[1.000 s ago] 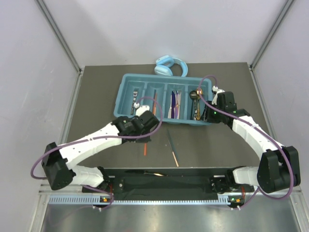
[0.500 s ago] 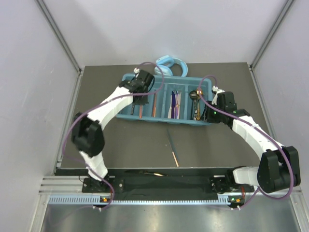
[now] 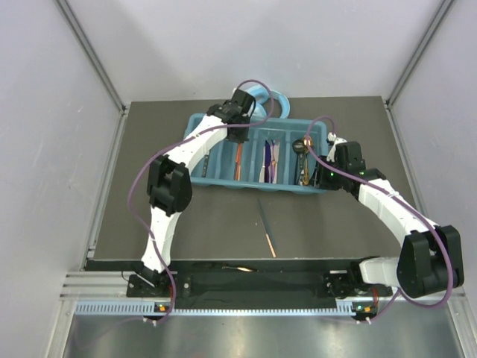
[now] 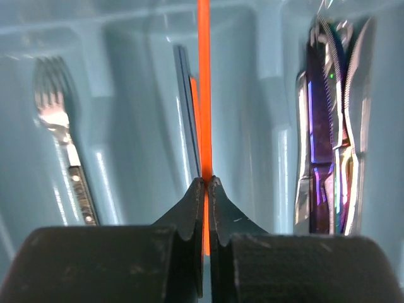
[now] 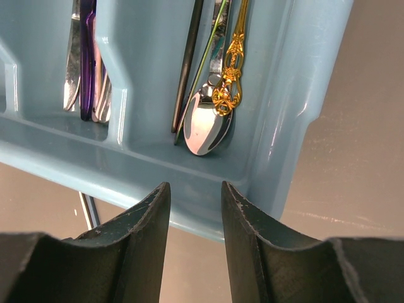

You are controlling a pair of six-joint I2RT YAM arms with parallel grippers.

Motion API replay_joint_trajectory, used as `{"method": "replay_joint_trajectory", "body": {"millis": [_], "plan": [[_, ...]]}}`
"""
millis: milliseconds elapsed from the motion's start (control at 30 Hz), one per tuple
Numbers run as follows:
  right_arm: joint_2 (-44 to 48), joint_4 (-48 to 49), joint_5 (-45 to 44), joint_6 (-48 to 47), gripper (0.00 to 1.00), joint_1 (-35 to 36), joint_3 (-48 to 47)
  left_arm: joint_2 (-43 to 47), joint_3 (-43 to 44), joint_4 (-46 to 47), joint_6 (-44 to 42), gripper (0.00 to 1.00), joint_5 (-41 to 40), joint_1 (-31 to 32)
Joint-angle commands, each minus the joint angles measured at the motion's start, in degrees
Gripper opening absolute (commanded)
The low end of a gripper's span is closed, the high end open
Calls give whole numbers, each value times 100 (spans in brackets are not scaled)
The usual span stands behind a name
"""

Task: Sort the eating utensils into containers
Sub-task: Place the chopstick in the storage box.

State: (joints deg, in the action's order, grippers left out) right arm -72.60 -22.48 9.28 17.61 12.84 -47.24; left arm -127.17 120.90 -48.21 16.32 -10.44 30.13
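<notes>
My left gripper (image 4: 204, 184) is shut on an orange chopstick (image 4: 204, 88), held lengthwise over the second compartment of the teal tray (image 4: 132, 76). A second stick (image 4: 185, 107) lies under it. A silver fork (image 4: 53, 117) rests in the compartment to the left, and purple and silver knives (image 4: 327, 145) in the one to the right. From above, the left gripper (image 3: 240, 136) hangs over the tray's (image 3: 195, 123) far side. My right gripper (image 5: 196, 189) is open and holds nothing, just short of the tray's near right rim (image 5: 158, 167). Beyond that rim lie a silver spoon (image 5: 205, 126) and a gold spoon (image 5: 231, 69).
Light blue headphones (image 3: 270, 98) lie behind the tray, partly hidden by the left arm. A thin dark stick with an orange tip (image 3: 267, 233) lies on the dark table in front of the tray. Grey walls enclose the table on three sides.
The left arm has swung from the table in front of the tray up and over to the tray's far side, carrying the orange chopstick. The right arm has not moved.
</notes>
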Motion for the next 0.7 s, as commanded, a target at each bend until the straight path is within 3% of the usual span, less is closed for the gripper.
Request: {"method": "replay_joint_trajectory", "body": {"millis": [0, 300, 433, 667], "plan": [[-9, -187, 21, -20, 38, -80, 93, -106, -338, 65, -41, 0, 252, -16], [-26, -204, 13, -20, 39, -71, 101, -492, -226, 101, -76, 1, 314, -16], [-26, -204, 13, -20, 39, -63, 119, -449, -198, 110, -58, 25, 236, -16], [-35, -213, 13, -20, 39, -71, 110, 147, -339, 294, -6, 38, -134, -16]]}}
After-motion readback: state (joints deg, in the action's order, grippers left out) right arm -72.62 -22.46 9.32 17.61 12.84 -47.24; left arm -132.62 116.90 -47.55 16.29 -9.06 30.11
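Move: My left hand grips the orange chopstick over the storage box's second compartment from the left; the chopsticks already lying there are about 9 cm below my fingers, centred some 2 cm back and in line sideways. Level with them, the fork lies about 10 cm to their left and the knives about 10 cm to their right, a centimetre farther back. From my idle right hand, those chopsticks are roughly 24 cm left, 7 cm ahead and 7 cm down. I lower the held orange chopstick about 7 cm, nearly straight down and slightly back, into the compartment with my left hand, its fingers tipping some 10 degrees more towards vertical. Near the bottom I stop and open the fingers to about a third, letting go of the chopstick beside those already there. ##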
